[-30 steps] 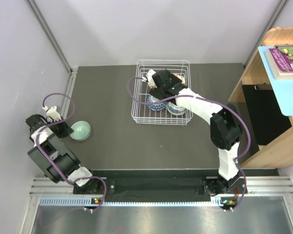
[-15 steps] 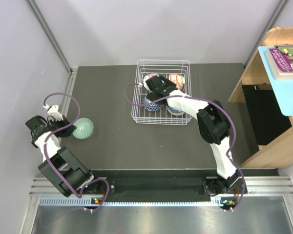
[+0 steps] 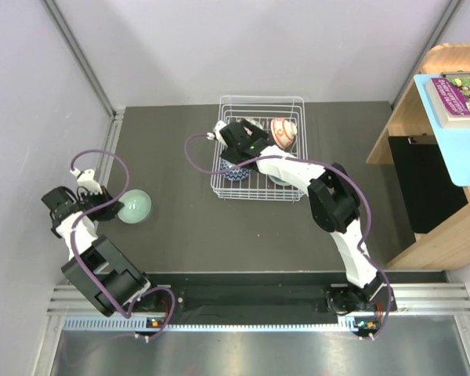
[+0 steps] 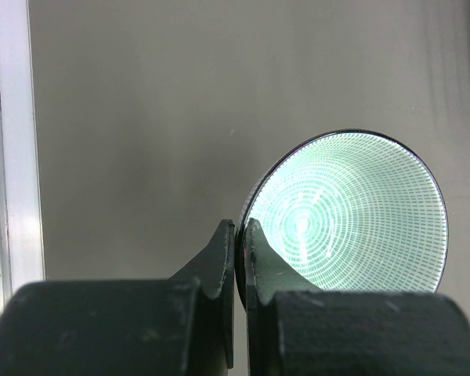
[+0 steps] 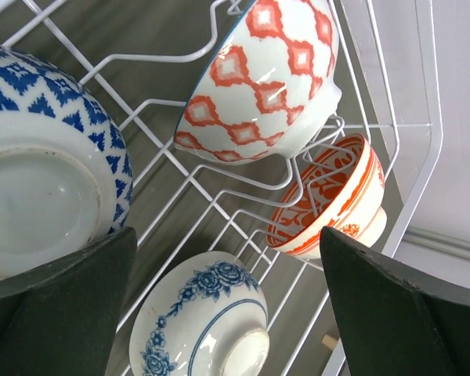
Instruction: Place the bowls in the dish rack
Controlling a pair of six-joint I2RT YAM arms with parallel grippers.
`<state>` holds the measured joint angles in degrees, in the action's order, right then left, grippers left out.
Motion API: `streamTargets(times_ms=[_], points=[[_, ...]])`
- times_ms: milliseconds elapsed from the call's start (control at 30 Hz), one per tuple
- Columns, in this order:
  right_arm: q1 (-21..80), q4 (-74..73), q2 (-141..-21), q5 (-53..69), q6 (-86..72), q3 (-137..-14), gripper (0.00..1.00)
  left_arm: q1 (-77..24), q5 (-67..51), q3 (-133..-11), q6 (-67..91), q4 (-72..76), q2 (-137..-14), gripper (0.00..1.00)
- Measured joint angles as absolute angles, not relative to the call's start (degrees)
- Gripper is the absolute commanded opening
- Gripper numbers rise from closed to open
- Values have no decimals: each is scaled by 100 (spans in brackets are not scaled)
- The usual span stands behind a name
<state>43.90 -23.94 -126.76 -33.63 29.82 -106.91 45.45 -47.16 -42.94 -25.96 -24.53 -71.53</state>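
Observation:
My left gripper [image 4: 240,235] is shut on the rim of the pale green bowl [image 4: 352,211], which is tipped so its inside faces the wrist camera. From above, that bowl [image 3: 135,206] is at the mat's left edge beside the left gripper [image 3: 103,206]. The white wire dish rack [image 3: 262,98] stands at the back. My right gripper [image 3: 233,135] hovers open inside it, holding nothing. Its wrist view shows the right gripper [image 5: 227,235] over a blue triangle-patterned bowl [image 5: 39,188], an orange diamond bowl [image 5: 258,78], an orange-red floral bowl [image 5: 329,196] and a blue floral bowl [image 5: 200,321].
A metal rail [image 4: 12,141] runs along the mat's left edge close to the green bowl. A wooden shelf unit [image 3: 446,157] with a blue board stands at the right. White walls close in the back and left.
The right arm swung left inside the rack, uncovering an orange bowl at the rack's back right. The left gripper shifted and tipped the green bowl slightly rightward.

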Motion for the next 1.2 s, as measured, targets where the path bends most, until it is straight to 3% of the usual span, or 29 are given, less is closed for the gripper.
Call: streamTargets(times_ms=[167, 600, 1200], points=[[4388, -2473, -12538, -3328, 3035, -10451, 100, 4545, -4788, -4289, -2657, -2467, -7150, 0], [4027, -3094, -10586, -2877, 3304, -8914, 100, 4248, -5572, -4580, -3118, -3092, -6386, 0], [3441, -2668, -10914, -3052, 3299, -8545, 100, 3124, -5872, -5520, -2040, -3114, -5583, 0]])
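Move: The left hand already holds the raised mint bowl by its rim; the dish rack's middle lies about 45 cm to its right, 18 ahead and 5 below, the blue bowl in the rack some 37 right and 13 ahead. From the open right hand, the floral bowl is roughly 7 cm right and 8 back, the blue bowl 9 left and 6 back, the orange bowl 7 right and 6 ahead, all about 5 lower. Raise the mint bowl about 15 cm with the left gripper, keeping the pinch on its rim, and swing it some 11 cm right towards the rack, fingers tipping up and turning clockwise about 20 degrees. Meanwhile draw the open right gripper back and right, away from the blue bowl, over a small rise and down beside the floral bowl, about 13 cm right in all, ending with a slow creep forward. ##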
